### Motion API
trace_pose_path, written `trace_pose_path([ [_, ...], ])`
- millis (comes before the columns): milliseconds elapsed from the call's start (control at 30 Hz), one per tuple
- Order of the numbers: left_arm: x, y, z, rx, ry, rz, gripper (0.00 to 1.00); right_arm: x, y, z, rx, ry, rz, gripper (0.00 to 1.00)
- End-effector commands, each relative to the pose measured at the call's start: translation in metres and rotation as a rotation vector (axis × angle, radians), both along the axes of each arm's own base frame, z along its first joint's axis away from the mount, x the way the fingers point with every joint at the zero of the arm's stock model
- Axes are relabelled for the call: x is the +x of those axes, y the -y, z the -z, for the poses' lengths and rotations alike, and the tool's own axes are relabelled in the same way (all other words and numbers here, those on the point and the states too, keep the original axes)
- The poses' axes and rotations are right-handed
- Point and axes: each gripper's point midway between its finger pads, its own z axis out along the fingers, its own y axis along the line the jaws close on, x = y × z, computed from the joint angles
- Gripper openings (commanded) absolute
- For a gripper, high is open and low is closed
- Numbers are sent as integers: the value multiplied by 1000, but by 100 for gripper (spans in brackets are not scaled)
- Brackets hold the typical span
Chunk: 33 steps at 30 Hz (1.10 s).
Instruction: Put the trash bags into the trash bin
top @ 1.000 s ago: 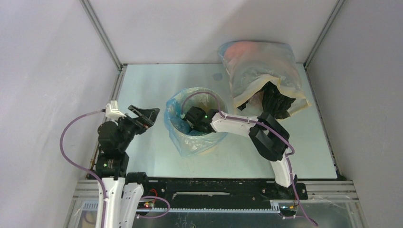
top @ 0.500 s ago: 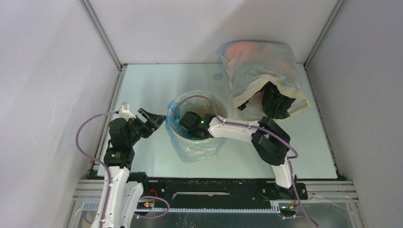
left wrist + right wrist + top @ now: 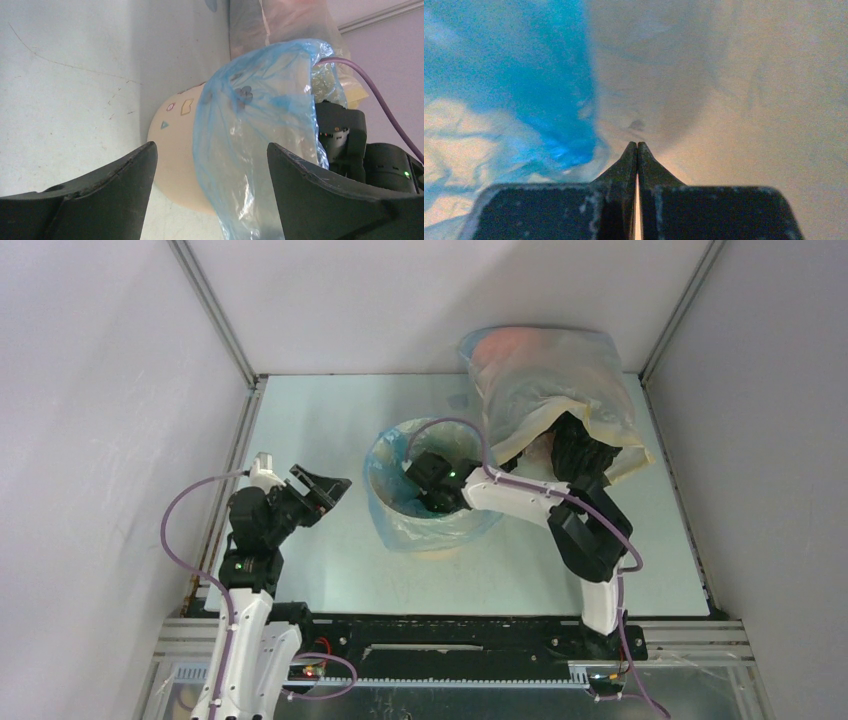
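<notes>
The tan trash bin (image 3: 447, 541) stands mid-table with the light-blue trash bag (image 3: 387, 462) draped over its rim and down its walls. My right gripper (image 3: 428, 486) reaches down inside the bin. In the right wrist view it (image 3: 637, 145) is shut, tips pressed together, with blue film (image 3: 549, 75) on the left and the tan inner wall (image 3: 749, 100) on the right. My left gripper (image 3: 328, 490) is open and empty, left of the bin and apart from it. In the left wrist view it (image 3: 210, 146) faces the bin's wall (image 3: 175, 145) and the bag (image 3: 250, 125).
A large cloudy clear-and-beige sack (image 3: 545, 385) lies at the back right, close to the bin, with black objects (image 3: 578, 452) at its mouth. Grey enclosure walls bound the table left, back and right. The right arm's purple cable (image 3: 455, 425) arcs over the bin.
The bin and bag have shifted right and back with my right gripper inside. My left gripper sank and came forward, then held still, and the gap to the bin widened.
</notes>
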Motion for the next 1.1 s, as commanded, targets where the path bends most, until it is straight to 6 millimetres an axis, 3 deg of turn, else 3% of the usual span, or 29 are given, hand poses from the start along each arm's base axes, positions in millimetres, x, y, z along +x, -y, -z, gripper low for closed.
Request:
trace_pose_path([
  [0, 2, 2, -11, -2, 44, 17, 88, -35, -50, -29, 87, 20, -170, 0],
  [133, 2, 2, -12, -1, 44, 19, 88, -44, -66, -33, 120, 4, -208, 0],
  [333, 1, 2, -13, 7, 46, 20, 88, -11, -28, -37, 96, 29, -40, 0],
  [533, 2, 2, -12, 6, 41, 24, 89, 9, 4, -38, 34, 76, 63, 0],
  [633, 2, 2, -12, 9, 42, 25, 89, -1, -9, -39, 50, 72, 3, 0],
  [767, 3, 2, -11, 9, 38, 27, 89, -34, -46, -43, 80, 59, -165, 0],
  [833, 3, 3, -12, 8, 38, 32, 89, -42, -54, -41, 92, 37, -196, 0],
  [1067, 0, 4, -8, 10, 37, 41, 89, -31, -46, -51, 117, 53, -145, 0],
])
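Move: The right hand is already down inside the bin, shut fingers pointing at its floor. The middle of the bin and of the blue bag lining it lies about 4 cm to the hand's left and 2 cm back. The black bag lies some 28 cm right and 13 cm ahead, in the mouth of the clear bag, whose middle is about 24 cm right and 22 cm ahead. From the left hand, the bin and blue bag are about 19 cm right, level ahead, and some 12 cm lower. Working the blue bag against the bin's inside with its shut fingers, the right hand sweeps about 8 cm back and left across the bin, swings a similar distance forward and right, then goes back-left again by some 7 cm and eases off. It rises about 2 cm overall and twists to and fro by around 10 degrees with each stroke. ##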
